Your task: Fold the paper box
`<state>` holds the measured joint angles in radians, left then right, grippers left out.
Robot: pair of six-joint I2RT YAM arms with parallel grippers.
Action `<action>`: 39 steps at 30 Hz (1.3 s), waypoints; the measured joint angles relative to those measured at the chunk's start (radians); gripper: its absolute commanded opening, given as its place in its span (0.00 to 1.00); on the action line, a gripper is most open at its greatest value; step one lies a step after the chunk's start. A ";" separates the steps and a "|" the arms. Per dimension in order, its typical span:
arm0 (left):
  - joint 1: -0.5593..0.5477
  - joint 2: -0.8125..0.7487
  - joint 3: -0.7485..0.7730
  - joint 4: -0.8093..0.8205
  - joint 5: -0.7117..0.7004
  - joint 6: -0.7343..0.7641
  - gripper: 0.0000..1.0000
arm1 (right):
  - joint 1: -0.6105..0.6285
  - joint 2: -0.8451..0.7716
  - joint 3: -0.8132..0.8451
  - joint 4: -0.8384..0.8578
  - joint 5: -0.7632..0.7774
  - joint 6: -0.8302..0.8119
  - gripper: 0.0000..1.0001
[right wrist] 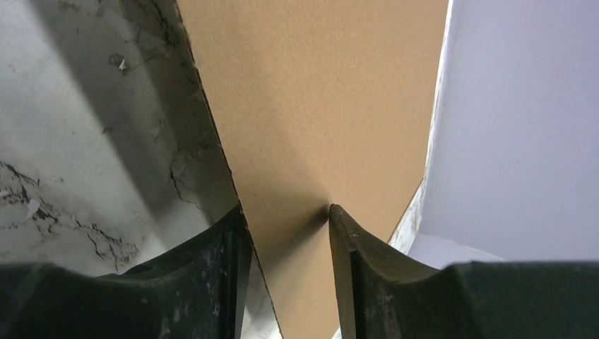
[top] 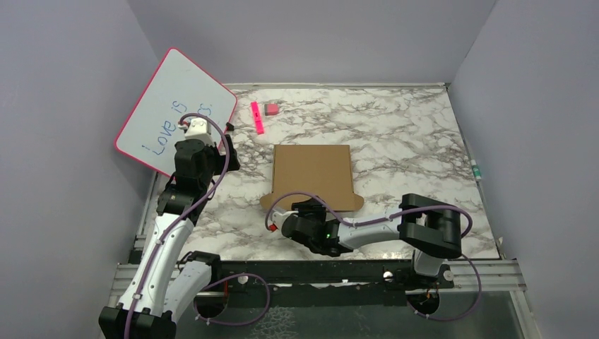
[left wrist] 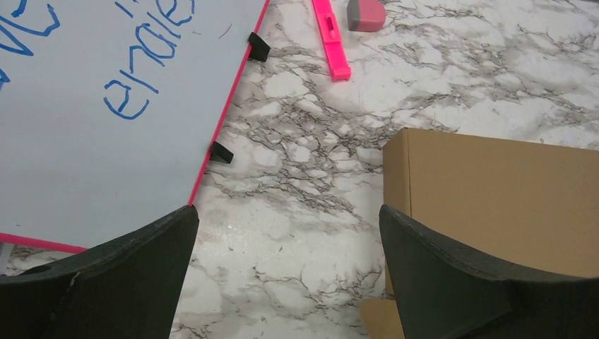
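The paper box (top: 312,176) is a partly folded brown cardboard piece lying mid-table, with small flaps sticking out at its near corners. My right gripper (top: 305,209) reaches in from the right at the box's near edge. In the right wrist view the cardboard (right wrist: 311,106) runs between the two fingers of the right gripper (right wrist: 286,212), which are closing on it. My left gripper (left wrist: 288,215) hangs wide open above bare marble with nothing in it, left of the box's left edge (left wrist: 494,198). In the top view the left gripper (top: 203,135) is beside the whiteboard.
A pink-framed whiteboard (top: 173,113) with blue writing leans at the back left, close to the left arm. A pink marker (top: 257,117) and a pink-grey eraser (top: 271,109) lie behind the box. Grey walls enclose the marble table (top: 410,141) on three sides.
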<state>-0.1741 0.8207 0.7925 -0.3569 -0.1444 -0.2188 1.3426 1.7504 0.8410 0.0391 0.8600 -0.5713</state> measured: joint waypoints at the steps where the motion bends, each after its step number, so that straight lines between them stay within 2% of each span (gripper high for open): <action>1: 0.000 0.000 -0.001 -0.001 0.000 0.000 0.99 | 0.000 0.005 -0.001 0.012 0.005 -0.006 0.40; 9: 0.000 0.000 -0.004 -0.005 0.000 0.000 0.99 | 0.000 -0.029 0.000 0.041 0.034 -0.037 0.11; 14: 0.000 0.000 -0.012 -0.004 0.000 0.002 0.99 | 0.000 -0.100 0.002 0.011 0.033 -0.043 0.02; 21: 0.000 -0.007 -0.022 -0.002 0.003 0.004 0.99 | 0.000 -0.211 0.069 -0.148 -0.011 -0.024 0.01; 27: 0.000 -0.011 -0.011 -0.001 0.039 0.010 0.99 | 0.000 -0.266 0.263 -0.418 -0.140 0.034 0.01; 33: 0.000 -0.030 0.084 -0.037 0.069 0.011 0.99 | -0.001 -0.288 0.465 -0.645 -0.276 0.064 0.02; 39: 0.000 -0.089 0.165 -0.072 0.098 0.011 0.99 | -0.036 -0.289 0.578 -0.799 -0.404 0.047 0.04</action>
<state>-0.1741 0.7322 0.9573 -0.4286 -0.0467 -0.2077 1.3067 1.4616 1.4193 -0.7597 0.4564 -0.5240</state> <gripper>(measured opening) 0.988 0.036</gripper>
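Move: The folded paper box lies flat with the right hand at its near edge, half-open fingers straddling the cardboard; its middle is about 10 cm ahead, 1 cm to the right and 3 cm below. The pink strip is roughly 29 cm ahead and 16 cm to the left, the eraser 32 cm ahead and 12 cm left, both some 5 cm lower. From the left hand, the box's middle is around 25 cm right, 2 cm ahead and 19 cm down. The right fingers shut on the cardboard at the box's near edge and pinch it, and the hand, already starting up as they close, lifts it about 18 cm, drawing back a few centimetres towards the base late on while the wrist tips some 20 degrees further down. The left hand, empty and wide open, waits, then rises about 8 cm clear, its fingers tipping up. ##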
